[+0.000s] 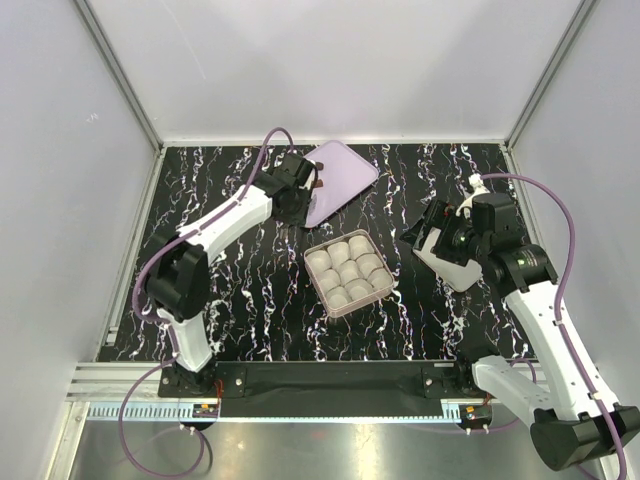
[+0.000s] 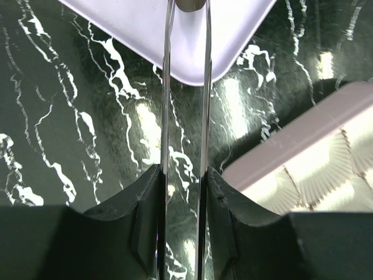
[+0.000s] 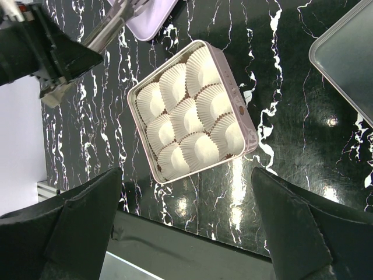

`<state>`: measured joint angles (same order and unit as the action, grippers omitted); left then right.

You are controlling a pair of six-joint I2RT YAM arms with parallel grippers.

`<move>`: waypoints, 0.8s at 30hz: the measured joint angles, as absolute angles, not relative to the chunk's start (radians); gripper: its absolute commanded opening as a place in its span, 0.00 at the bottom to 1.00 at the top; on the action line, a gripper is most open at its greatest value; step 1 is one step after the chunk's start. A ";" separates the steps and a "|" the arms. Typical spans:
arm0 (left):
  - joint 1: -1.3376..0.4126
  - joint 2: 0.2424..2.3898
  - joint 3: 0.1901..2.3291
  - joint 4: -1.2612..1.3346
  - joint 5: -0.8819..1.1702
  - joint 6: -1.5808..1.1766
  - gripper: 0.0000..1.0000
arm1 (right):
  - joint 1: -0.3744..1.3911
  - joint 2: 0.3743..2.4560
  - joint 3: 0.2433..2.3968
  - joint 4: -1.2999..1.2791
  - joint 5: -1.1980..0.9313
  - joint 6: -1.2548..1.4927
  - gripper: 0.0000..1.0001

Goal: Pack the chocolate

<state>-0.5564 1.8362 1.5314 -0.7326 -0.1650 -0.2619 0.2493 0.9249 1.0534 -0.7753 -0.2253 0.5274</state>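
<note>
My left gripper [image 1: 298, 183] [image 2: 183, 175] is shut on a pair of metal tongs [image 2: 167, 87], one black finger pressed on each blade. The tongs reach over the near corner of the lilac tray [image 1: 340, 172] [image 2: 151, 29]. A small brown piece of chocolate [image 2: 191, 4] shows between their tips at the top edge of the left wrist view. Small brown pieces [image 1: 318, 186] lie on the tray beside the gripper. The pink square box [image 1: 372, 296] [image 3: 247, 125] holds several white paper cups [image 3: 186, 116], with no chocolate visible in them. My right gripper [image 1: 432, 232] [image 3: 186, 170] hangs open right of the box, holding nothing.
A grey-rimmed tray [image 3: 347, 52] lies right of the box in the right wrist view. The black marbled tabletop [image 1: 240, 300] is walled in by white panels. The box corner [image 2: 303, 140] lies just right of the tongs.
</note>
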 measured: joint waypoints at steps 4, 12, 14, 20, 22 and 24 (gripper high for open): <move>-0.577 1.761 1.531 -0.766 -0.162 -0.266 0.34 | 0.249 0.915 1.055 -0.783 -0.219 0.527 1.00; -0.690 1.490 1.434 -0.760 -0.116 -0.307 0.33 | 0.249 0.902 1.070 -0.817 -0.189 0.516 1.00; -0.727 1.450 1.411 -0.762 -0.107 -0.319 0.33 | 0.249 0.902 1.076 -0.826 -0.178 0.514 1.00; -0.854 1.424 1.337 -0.764 -0.100 -0.350 0.33 | 0.249 0.901 1.089 -0.847 -0.165 0.513 1.00; -0.881 1.424 1.301 -0.760 -0.093 -0.359 0.32 | 0.249 0.901 1.093 -0.853 -0.164 0.513 1.00; -0.893 1.424 1.274 -0.761 -0.085 -0.366 0.32 | 0.249 0.900 1.093 -0.857 -0.158 0.513 1.00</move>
<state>-0.8932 1.4239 1.2736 -0.7612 -0.0849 -0.3660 0.2493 0.8997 1.0931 -0.8574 -0.1581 0.5133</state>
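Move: Beyond the left hand's pads, the long metal tongs already hold a round dark chocolate in their tips. The box of white paper cups, where it is being taken, has its middle about 11 cm back from this hand, 10 cm to its right and 11 cm below. The lilac tray's middle is some 11 cm ahead, 4 cm right and 12 cm below. From the right hand the box lies about 13 cm left, 1 cm ahead and 23 cm below. Lifting the chocolate away from the lilac tray, the left arm climbs about 10 cm while sweeping back, then comes down some 4 cm as it carries the chocolate on towards and over the box. In all it travels roughly 15 cm back and 6 cm right, the wrist turning clockwise some 15 degrees, the fingers keeping their squeeze on the tongs. ##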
